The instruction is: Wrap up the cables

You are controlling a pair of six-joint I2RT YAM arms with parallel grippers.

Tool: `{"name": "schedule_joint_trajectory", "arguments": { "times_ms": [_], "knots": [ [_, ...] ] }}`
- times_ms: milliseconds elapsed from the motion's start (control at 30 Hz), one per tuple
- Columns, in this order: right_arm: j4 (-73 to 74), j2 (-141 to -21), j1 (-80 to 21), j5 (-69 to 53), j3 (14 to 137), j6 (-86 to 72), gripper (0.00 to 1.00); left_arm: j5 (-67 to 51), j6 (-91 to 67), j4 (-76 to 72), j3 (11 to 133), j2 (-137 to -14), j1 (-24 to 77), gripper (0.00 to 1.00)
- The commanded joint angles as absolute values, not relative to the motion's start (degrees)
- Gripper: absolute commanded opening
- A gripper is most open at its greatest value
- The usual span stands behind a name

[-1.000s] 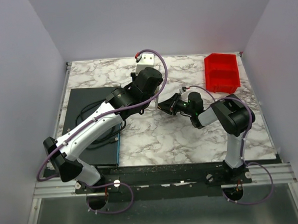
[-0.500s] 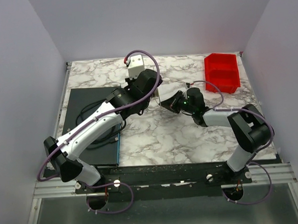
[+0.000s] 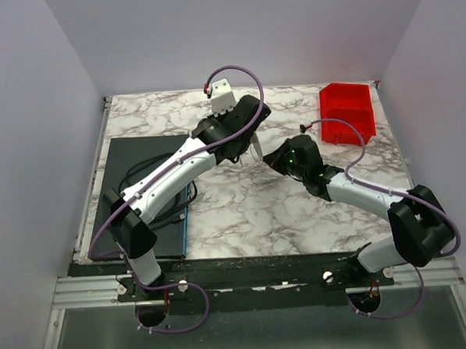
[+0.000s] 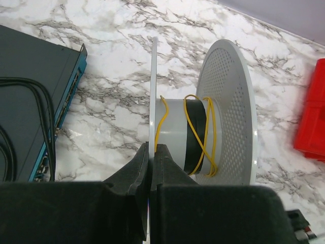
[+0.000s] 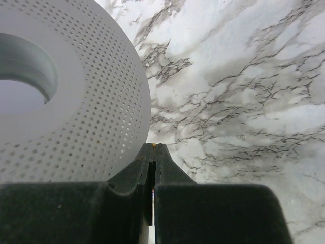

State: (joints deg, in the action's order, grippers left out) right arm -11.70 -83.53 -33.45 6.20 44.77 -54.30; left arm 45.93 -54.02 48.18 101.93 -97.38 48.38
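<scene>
In the left wrist view a white spool (image 4: 228, 112) stands on edge, with two round flanges and a grey core with a black band. The thin yellow cable (image 4: 205, 129) lies in a few loose turns round the core. My left gripper (image 4: 151, 151) is shut on the rim of the thin left flange (image 4: 153, 91). In the right wrist view my right gripper (image 5: 154, 148) is shut beside the perforated flange (image 5: 86, 117), with a tiny yellow bit of cable (image 5: 154, 145) pinched at its tips. From above, both grippers, left (image 3: 253, 146) and right (image 3: 274, 158), meet at the spool (image 3: 257, 151) mid-table.
A red bin (image 3: 345, 112) stands at the back right and also shows in the left wrist view (image 4: 312, 122). A black box (image 3: 138, 160) with black cords (image 3: 150, 167) on it lies at the left, seen too in the left wrist view (image 4: 35, 76). The table is marble-patterned.
The left arm has come down a little with the spool. The right arm's elbow has swung out to the right, while its gripper has stayed at the spool.
</scene>
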Motion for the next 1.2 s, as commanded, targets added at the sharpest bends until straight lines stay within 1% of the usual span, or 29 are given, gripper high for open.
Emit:
{"name": "schedule_joint_trajectory", "arguments": {
  "times_ms": [0, 167, 400, 567, 833, 1033, 1167],
  "knots": [
    [-9.0, -79.3, -34.0, 11.5, 43.8, -52.3, 0.01, 50.5, -51.1, 48.0, 106.0, -99.7, 47.8, 0.00],
    [-7.3, -77.8, -34.0, 10.3, 47.1, -51.2, 0.01, 51.2, -40.3, 47.8, 109.3, -103.8, 48.5, 0.00],
    [-4.0, -78.9, -34.0, 9.9, 53.5, -49.7, 0.01, 54.6, -23.4, 42.6, 107.7, -106.9, 52.1, 0.00],
    [-3.6, -79.3, -34.0, 8.7, 54.9, -50.5, 0.01, 55.6, -17.0, 40.1, 105.4, -107.5, 53.4, 0.00],
    [-4.7, -77.2, -34.0, 4.5, 53.4, -53.3, 0.01, 53.1, -20.9, 45.3, 107.7, -109.1, 51.6, 0.00],
    [-6.0, -74.9, -34.0, 0.9, 50.3, -56.2, 0.01, 51.6, -20.8, 47.7, 111.9, -111.0, 50.1, 0.00],
    [-6.2, -74.4, -34.1, 1.1, 50.1, -56.7, 0.01, 50.7, -18.4, 46.3, 111.4, -111.3, 50.3, 0.00]
  ]
}}
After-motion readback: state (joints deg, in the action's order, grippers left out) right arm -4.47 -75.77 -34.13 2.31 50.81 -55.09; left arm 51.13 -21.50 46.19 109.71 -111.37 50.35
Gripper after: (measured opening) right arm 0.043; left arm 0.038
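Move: The right hand, holding the yellow cable's end, has the spool's middle about 4 cm ahead, 4 cm left and 6 cm above; the red bin stands some 17 cm ahead, 24 cm right and 11 cm below. From the left hand, pinching the left flange, the spool's middle is about 3 cm ahead, 3 cm right and 9 cm below; the black box lies roughly 31 cm left, 6 cm back and 26 cm below. Left hand lowers and rolls the pinched spool, left side up some 35 degrees; right lifts cable about 8 cm. ##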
